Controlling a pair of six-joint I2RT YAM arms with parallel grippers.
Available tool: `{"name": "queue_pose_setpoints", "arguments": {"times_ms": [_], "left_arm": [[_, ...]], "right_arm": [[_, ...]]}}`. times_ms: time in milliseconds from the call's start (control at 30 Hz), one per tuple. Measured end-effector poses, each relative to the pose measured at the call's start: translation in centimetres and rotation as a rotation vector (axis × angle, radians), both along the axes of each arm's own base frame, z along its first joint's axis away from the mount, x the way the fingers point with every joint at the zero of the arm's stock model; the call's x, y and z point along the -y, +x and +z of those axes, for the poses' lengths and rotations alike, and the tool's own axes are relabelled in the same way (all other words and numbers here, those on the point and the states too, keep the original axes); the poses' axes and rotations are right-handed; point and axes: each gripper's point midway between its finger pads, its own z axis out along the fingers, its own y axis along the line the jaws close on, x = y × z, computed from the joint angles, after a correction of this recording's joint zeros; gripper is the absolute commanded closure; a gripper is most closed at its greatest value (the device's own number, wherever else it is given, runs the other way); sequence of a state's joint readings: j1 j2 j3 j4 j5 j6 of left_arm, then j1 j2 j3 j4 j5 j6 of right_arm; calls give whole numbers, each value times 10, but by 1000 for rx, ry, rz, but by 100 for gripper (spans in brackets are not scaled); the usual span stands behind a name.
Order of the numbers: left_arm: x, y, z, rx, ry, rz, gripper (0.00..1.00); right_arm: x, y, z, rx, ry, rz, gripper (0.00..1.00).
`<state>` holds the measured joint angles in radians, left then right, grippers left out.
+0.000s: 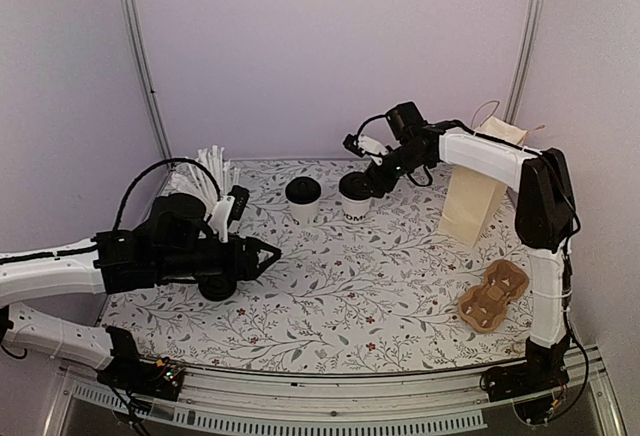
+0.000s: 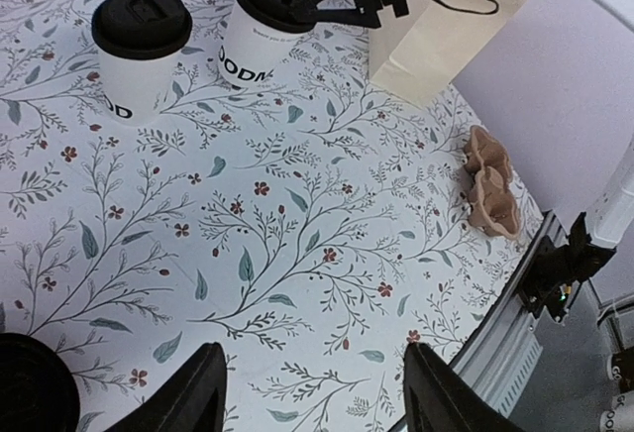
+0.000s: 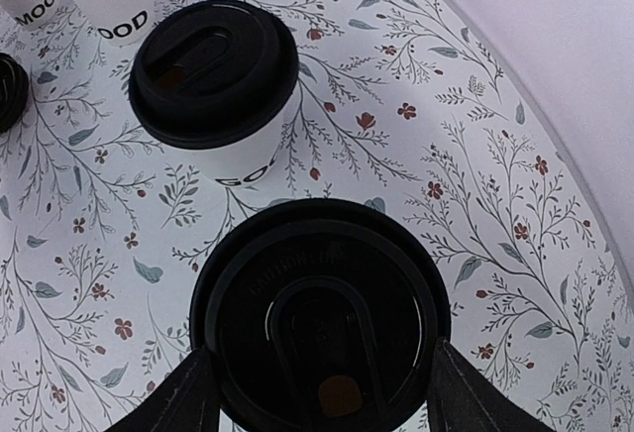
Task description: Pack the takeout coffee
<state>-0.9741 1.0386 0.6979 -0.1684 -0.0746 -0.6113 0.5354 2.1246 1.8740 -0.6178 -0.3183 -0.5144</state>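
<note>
Two takeout coffees stand at the back of the flowered table. They are white paper cups with dark lettering and black lids. My right gripper (image 1: 372, 184) reaches over the right-hand cup (image 1: 353, 196). In the right wrist view its fingers (image 3: 173, 397) lie against both sides of that cup's lid (image 3: 319, 303), shut on it while the cup stands on the table. The second cup (image 1: 303, 197) (image 3: 213, 75) stands just to its left. My left gripper (image 1: 272, 252) (image 2: 312, 348) hovers open over bare tabletop at the left, holding nothing. In its view both cups (image 2: 139, 51) (image 2: 260, 51) are far off.
A tan paper bag (image 1: 470, 196) stands at the back right. A brown pulp cup carrier (image 1: 492, 296) lies near the right arm's base. A white cup of white sticks (image 1: 210, 178) stands at the back left. A black lid (image 2: 30, 387) lies under my left arm.
</note>
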Motion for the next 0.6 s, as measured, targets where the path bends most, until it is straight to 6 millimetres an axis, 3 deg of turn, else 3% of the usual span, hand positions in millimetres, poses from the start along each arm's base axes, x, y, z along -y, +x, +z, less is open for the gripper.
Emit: {"name": "queue_pose_setpoints", "arguments": {"times_ms": [167, 333, 600], "left_arm": [[-9, 3, -2, -11, 4, 25, 36], [-11, 3, -5, -23, 12, 28, 36], [-10, 3, -5, -29, 10, 23, 35]], "right_arm": [[4, 12, -11, -26, -7, -30, 32], [5, 14, -22, -57, -15, -46, 14], [7, 8, -21, -98, -12, -70, 7]]}}
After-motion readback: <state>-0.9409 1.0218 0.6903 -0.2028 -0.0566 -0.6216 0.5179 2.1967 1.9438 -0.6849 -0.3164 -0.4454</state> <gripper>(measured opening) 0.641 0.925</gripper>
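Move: The lidded cup is already between the right hand's fingers, hanging upright just above the table. The spot it is taken to is about 1 cm ahead and 10 cm below the right hand. The other lidded cup stands about 12 cm to the right hand's left, level with it; the paper bag stands some 28 cm to its right and about 3 cm back. From the idle left hand that spot is about 21 cm ahead, 17 cm right and 15 cm below. The held lidded cup is set down beside the other one: the right hand sinks about 2 cm while easing 1 cm or so farther forward. Once down, the hand stays nearly in place and the fingers spread from about two thirds to almost fully open, letting go of the cup as the wrist tips down roughly 5 degrees. ##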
